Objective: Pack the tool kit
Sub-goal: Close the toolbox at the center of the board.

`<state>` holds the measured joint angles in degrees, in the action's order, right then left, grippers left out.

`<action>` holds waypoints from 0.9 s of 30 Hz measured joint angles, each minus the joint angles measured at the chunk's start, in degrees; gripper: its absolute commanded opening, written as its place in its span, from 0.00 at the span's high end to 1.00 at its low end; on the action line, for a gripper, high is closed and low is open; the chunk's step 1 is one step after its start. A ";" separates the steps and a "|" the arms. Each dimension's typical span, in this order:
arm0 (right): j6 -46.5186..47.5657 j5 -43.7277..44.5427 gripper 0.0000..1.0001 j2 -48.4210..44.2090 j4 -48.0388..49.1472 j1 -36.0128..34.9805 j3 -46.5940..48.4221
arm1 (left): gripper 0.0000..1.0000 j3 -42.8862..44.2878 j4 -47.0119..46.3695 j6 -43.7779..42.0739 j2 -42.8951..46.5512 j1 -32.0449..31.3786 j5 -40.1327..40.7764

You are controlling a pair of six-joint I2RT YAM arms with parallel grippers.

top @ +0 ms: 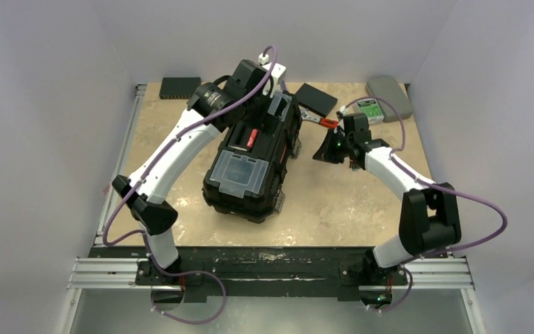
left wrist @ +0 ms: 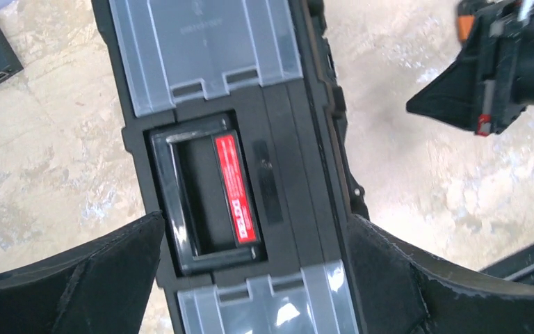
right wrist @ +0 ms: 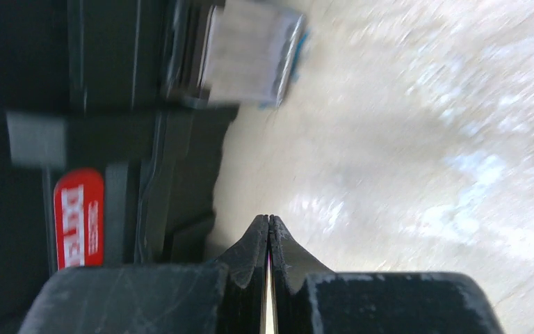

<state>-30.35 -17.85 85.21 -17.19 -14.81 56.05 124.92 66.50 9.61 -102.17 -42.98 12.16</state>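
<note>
The tool kit (top: 250,163), a large black toolbox, stands closed at the table's middle. Its recessed top handle carries a red label (left wrist: 235,188), with a clear-lidded compartment (left wrist: 205,49) on one side and a second clear lid (left wrist: 271,306) on the other. My left gripper (left wrist: 254,278) hangs open over the lid near the handle, one finger (left wrist: 76,278) on each side of the box's width. To the right of the box my right gripper (top: 330,149) hovers low over the bare table, shut and empty (right wrist: 270,223). A small red-handled tool (top: 325,123) lies just beyond it.
A flat black rectangular box (top: 316,99) lies behind the red-handled tool. A grey rounded case (top: 389,89) with a green-labelled item (top: 370,109) sits at the back right corner. Another flat black device (top: 179,86) rests at the back left edge.
</note>
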 measured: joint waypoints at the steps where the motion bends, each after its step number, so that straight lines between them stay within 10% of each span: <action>1: 0.00 0.70 1.00 1.36 -0.04 1.27 1.75 | 0.00 0.13 -0.79 0.02 -0.85 0.74 -0.09; 27: 1.09 -10.21 1.00 48.72 -4.31 3.15 47.12 | 0.00 4.35 -17.94 1.09 -15.67 4.72 -10.45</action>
<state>-29.26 -28.05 133.93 -21.50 -11.66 103.18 129.27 48.56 10.70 -117.84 -38.26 1.72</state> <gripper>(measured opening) 0.001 0.998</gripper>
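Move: From the shut right hand, the toolbox's open far latch lies about 8 cm ahead, 6 cm left and 4 cm lower; the wrench lies some 20 cm ahead, level sideways, and the orange key set about 5 cm ahead and 11 cm right, both 11 cm lower. From the open left hand, the far clear lid is roughly 8 cm ahead, 6 cm right and 9 cm below. The shut right gripper sweeps about 17 cm forward, sinking, past the far latch; the open left goes forward-right. ##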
